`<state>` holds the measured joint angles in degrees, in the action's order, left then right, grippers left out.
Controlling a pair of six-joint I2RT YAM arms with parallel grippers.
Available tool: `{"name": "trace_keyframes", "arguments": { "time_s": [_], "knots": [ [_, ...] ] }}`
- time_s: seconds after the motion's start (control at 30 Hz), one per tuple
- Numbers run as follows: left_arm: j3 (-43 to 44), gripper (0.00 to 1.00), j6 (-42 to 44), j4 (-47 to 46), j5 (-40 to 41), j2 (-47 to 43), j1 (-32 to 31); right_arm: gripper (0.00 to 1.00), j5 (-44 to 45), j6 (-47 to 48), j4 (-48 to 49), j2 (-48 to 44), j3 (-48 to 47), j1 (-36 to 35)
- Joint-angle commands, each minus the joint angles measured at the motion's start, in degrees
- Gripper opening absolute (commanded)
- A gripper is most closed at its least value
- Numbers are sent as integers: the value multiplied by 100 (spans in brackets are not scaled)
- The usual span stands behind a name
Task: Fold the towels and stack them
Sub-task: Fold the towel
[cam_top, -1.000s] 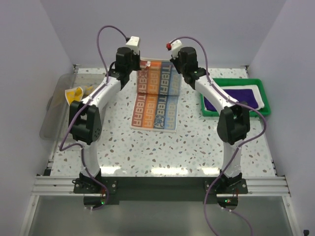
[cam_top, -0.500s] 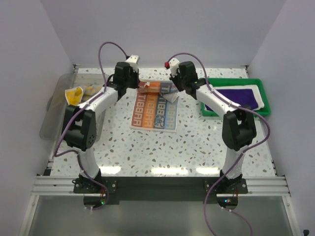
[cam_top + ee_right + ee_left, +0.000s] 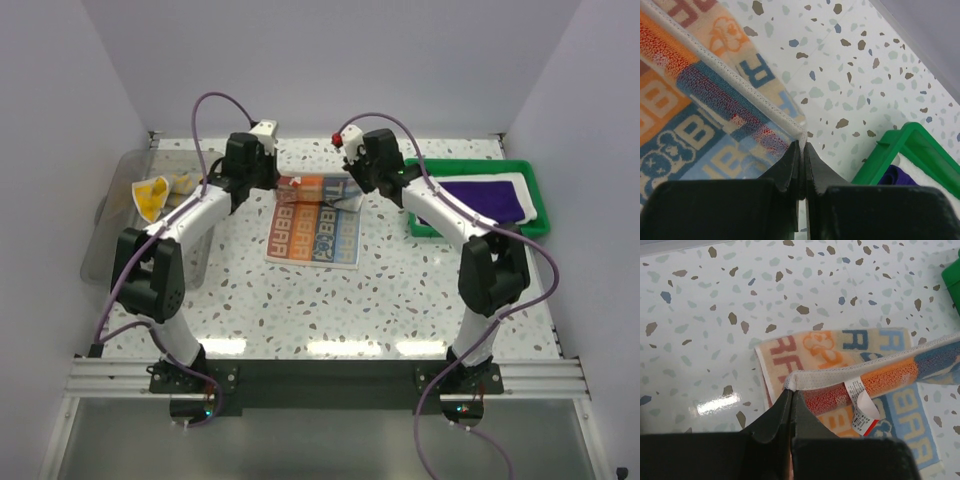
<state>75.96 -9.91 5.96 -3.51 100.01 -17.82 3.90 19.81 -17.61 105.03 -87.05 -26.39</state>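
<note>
The lettered towel lies on the speckled table in the middle, with its far edge lifted and pulled over toward the near side. My left gripper is shut on the towel's far-left corner, next to a white care label. My right gripper is shut on the far-right corner. The hem stretches taut between the two grippers, above the lower layer of the towel. A purple towel lies on a white towel in the green tray to the right.
At the left edge stands a clear plastic bin holding a yellow and white cloth. The green tray's corner shows close to my right gripper. White walls enclose the table at the back and on both sides.
Both grippers have come down and toward the near side with the towel's far edge, so the far part now folds over the rest. The visible towel has grown shorter.
</note>
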Motion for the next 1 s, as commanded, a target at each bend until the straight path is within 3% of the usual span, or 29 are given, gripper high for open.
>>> {"name": "trace_keyframes", "arguments": {
  "time_s": [0.0, 0.37, 0.77, 0.97],
  "knots": [
    [-11, 0, 77, 450, 738, -341, 227, 0, 313, 453, -506, -431, -138, 90],
    [-380, 0, -37, 811, 807, -623, 227, 0, 199, 1016, -1016, -414, 153, 11],
    [-802, 0, 16, 881, 782, -465, 236, 0, 14, 726, -973, -27, 566, -68],
    [-838, 0, -72, 1109, 685, -342, 227, 2, -73, 577, -1438, 263, 435, -59]
  ]
}}
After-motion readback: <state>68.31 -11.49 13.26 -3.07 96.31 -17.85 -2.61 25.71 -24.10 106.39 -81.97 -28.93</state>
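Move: The patterned towel's near edge, lying flat, is where its held far edge is being taken: its near-left corner sits about 15 cm back and 3 cm left of the left hand, its near-right corner about 15 cm back and 1 cm left of the right hand, both roughly 13 cm lower. The clear tub's middle is some 27 cm left of the left hand and 3 cm back. The green bin's middle is about 26 cm right of the right hand, level with it front to back. The towel's raised edge, still pinched at its two ends, is drawn back and lowered over the part lying flat, towards the near edge. Both hands bring it about 5 cm back, mostly level at first, then sink more steeply, the left 5 cm and the right a little more. The fingers stay shut and tip down some 10 degrees, while the right hand also swings slightly counter-clockwise. ##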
